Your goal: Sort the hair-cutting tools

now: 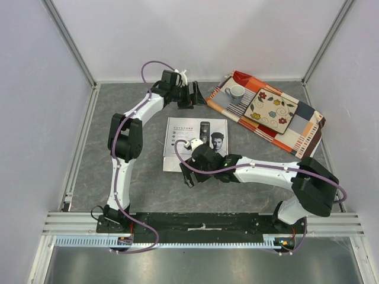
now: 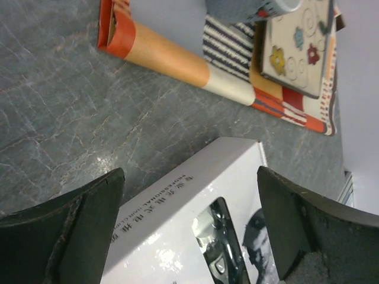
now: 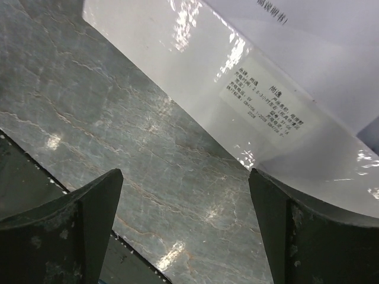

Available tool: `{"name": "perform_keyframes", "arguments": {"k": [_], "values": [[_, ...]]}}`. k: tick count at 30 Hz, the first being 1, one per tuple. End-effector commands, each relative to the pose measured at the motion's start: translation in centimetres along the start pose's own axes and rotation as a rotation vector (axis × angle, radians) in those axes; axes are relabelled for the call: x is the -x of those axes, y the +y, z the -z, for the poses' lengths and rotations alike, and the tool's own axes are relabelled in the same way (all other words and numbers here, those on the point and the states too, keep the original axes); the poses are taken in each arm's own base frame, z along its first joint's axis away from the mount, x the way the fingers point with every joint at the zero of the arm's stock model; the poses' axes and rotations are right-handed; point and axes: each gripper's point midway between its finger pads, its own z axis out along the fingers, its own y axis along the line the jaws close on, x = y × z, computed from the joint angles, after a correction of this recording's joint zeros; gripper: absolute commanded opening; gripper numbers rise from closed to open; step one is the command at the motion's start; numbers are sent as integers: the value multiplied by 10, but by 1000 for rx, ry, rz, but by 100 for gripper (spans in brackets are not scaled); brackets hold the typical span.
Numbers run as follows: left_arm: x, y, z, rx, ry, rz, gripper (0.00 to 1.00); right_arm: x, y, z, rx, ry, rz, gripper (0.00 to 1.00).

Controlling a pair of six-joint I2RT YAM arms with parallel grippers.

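No loose hair-cutting tools are in view. A closed white box [image 1: 195, 144] lies flat mid-table, and its lid shows a black-and-silver clipper [image 2: 222, 242] and a man's face. I cannot tell if that clipper is printed or behind a window. My left gripper [image 1: 198, 94] hovers behind the box, open and holding nothing, and looks down at the box's far end [image 2: 195, 177]. My right gripper [image 1: 188, 177] is low at the middle of the box's front edge, open over bare table [image 3: 185, 177], with the box's labelled side [image 3: 260, 94] just ahead.
A patchwork-patterned cloth lies at the back right, its rolled rim [image 2: 166, 56] close to the left gripper. It carries a grey mug [image 1: 235, 93] and a floral tile [image 1: 271, 110]. Walls enclose the grey stone table on three sides.
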Motion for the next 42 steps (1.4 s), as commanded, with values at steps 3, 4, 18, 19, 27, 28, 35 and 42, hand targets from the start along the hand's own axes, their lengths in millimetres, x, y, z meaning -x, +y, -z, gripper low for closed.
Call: {"name": "perform_keyframes", "arguments": {"k": [3, 4, 18, 19, 27, 28, 35, 42], "values": [[-23, 9, -29, 47, 65, -1, 100, 10, 10, -18, 24, -21, -38, 97], [-27, 12, -31, 58, 76, -1, 100, 7, 8, -21, 11, -13, -37, 97], [-75, 24, -39, 77, 221, -31, 100, 22, -27, -38, -133, -85, -60, 98], [-81, 23, -39, 82, 238, -34, 100, 21, -32, -40, -151, -87, -60, 98], [-118, 30, -35, 94, 328, -13, 100, 24, -51, -46, -212, -168, -69, 98], [-121, 30, -34, 94, 339, -8, 100, 22, -54, -46, -220, -174, -66, 98], [-145, 27, -27, 75, 424, 13, 100, 24, -66, -52, -255, -242, -37, 98], [-169, 23, -18, 55, 497, 24, 100, 24, -83, -53, -323, -318, -24, 98]]}}
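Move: The hair-clipper box lies between the two open grippers. Its middle is about 17 cm back, 2 cm to the left and 10 cm below the left hand. From the right hand it is some 15 cm straight ahead and 5 cm lower, with its front face still slanting outward. Of the left hand, the mug stands about 13 cm right, 5 cm ahead and 9 cm down; the flowered board lies roughly 27 cm right, 2 cm back and 11 cm down. The right hand's open fingers come against the slanting front face of the box and push it inward, sinking about 5 cm and travelling about 5 cm forward while tilting up and turning clockwise some 10 degrees. Opposite, the left hand drops quickly by about 7 cm to the box's far edge, then eases back towards the box, open fingers braced at that side. ##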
